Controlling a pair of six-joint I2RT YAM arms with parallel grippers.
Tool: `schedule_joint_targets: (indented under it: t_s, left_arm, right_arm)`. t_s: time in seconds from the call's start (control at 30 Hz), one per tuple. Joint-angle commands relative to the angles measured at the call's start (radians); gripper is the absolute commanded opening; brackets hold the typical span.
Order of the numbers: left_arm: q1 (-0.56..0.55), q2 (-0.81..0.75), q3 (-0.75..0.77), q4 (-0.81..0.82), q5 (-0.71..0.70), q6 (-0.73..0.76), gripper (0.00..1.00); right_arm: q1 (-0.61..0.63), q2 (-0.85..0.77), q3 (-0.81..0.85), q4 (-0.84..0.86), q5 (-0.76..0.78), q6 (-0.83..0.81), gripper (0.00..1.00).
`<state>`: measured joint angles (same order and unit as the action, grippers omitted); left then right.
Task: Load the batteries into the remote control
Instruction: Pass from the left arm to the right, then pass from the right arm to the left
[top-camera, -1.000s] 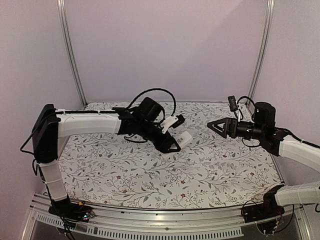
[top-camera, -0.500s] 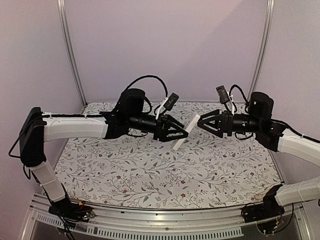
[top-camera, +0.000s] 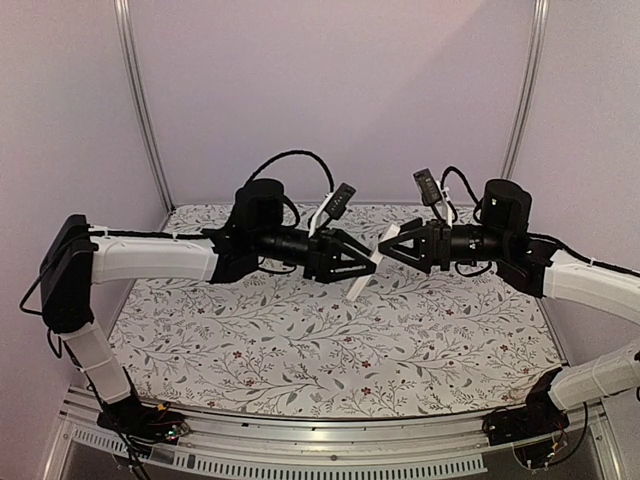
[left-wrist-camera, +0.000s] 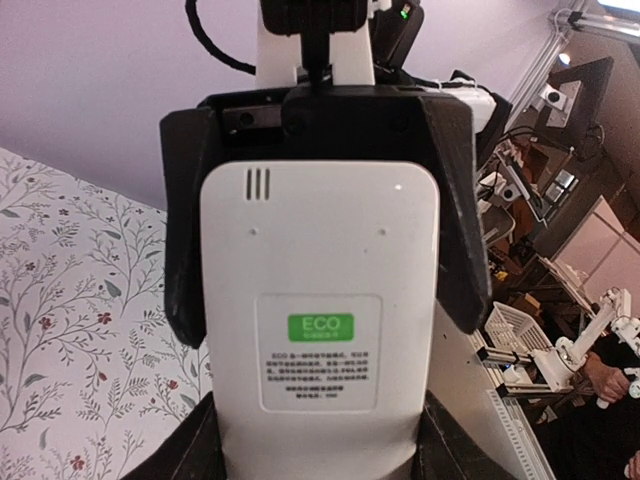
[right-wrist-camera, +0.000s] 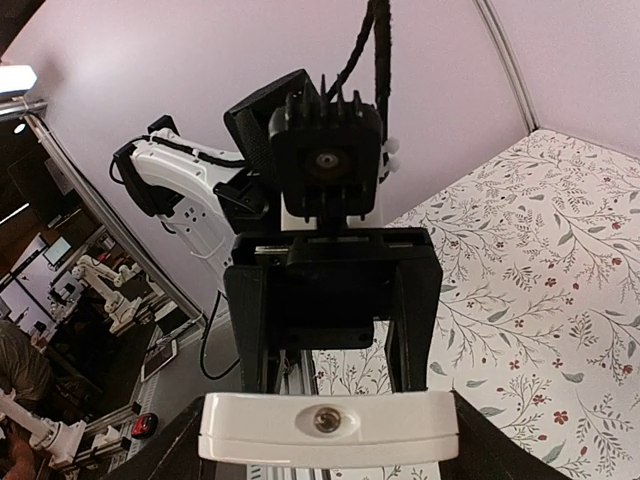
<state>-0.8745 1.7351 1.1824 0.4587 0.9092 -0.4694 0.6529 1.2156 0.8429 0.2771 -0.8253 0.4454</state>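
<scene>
The remote control (top-camera: 366, 268) is a white handset held in the air above the middle of the table, tilted. My left gripper (top-camera: 362, 266) is shut on its lower half. The left wrist view shows its back (left-wrist-camera: 320, 300) with a green ECO label. My right gripper (top-camera: 386, 244) is open, its fingers (left-wrist-camera: 185, 300) close on either side of the remote's far end. In the right wrist view that end face (right-wrist-camera: 328, 425), with a small round lens, spans the gap between my right fingers. Whether they touch it cannot be told. The batteries are out of view.
A floral cloth (top-camera: 300, 350) covers the table below both arms. Metal frame posts (top-camera: 140, 110) stand at the back corners against a plain wall. An aluminium rail (top-camera: 300, 440) runs along the near edge.
The left arm raised the remote from near the table and held it out to the right. The right arm moved left until its jaws flanked the remote's end, and they narrowed.
</scene>
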Motion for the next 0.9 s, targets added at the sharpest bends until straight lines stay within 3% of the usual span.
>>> schedule_joint_targets:
  t_s: [0.0, 0.2, 0.4, 0.63, 0.77, 0.87]
  left_arm:
    - [-0.004, 0.027, -0.001, 0.042, 0.009, -0.007, 0.29]
    - [0.005, 0.016, -0.02, 0.028, -0.026, 0.004, 0.32]
    - [0.039, -0.074, -0.115, -0.008, -0.219, 0.039, 0.73]
    - [0.071, -0.259, -0.219, -0.241, -0.651, 0.141, 0.99]
    - [0.076, -0.299, -0.252, -0.346, -0.853, 0.142, 0.99]
    - [0.078, -0.283, -0.261, -0.409, -0.906, 0.101, 0.97]
  right_arm:
    - [0.017, 0.024, 0.038, 0.042, -0.02, 0.028, 0.68]
    - [0.018, 0.036, 0.035, 0.048, -0.016, 0.038, 0.42]
    - [0.018, 0.068, 0.057, -0.02, 0.029, 0.051, 0.26]
    - [0.018, 0.177, 0.206, -0.44, 0.222, -0.081, 0.18]
    - [0.018, 0.284, 0.278, -0.586, 0.298, -0.085, 0.17]
    - [0.026, 0.384, 0.35, -0.684, 0.322, -0.092, 0.18]
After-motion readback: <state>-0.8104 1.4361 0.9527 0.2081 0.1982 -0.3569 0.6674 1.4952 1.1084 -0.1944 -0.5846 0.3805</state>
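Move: The left hand already holds the remote control about its middle, so the remote's middle lies right at the left fingers, within 1 cm or so. From the right hand, whose part-open fingers straddle the remote's upper end, that middle lies about 3 cm back, some 2 cm to the left and about 4 cm below. Nothing else lies on the table nearby. Right fingers pinch the remote, left release and retreat 13 cm left-forward, right lowers it 9 cm, also forward. ##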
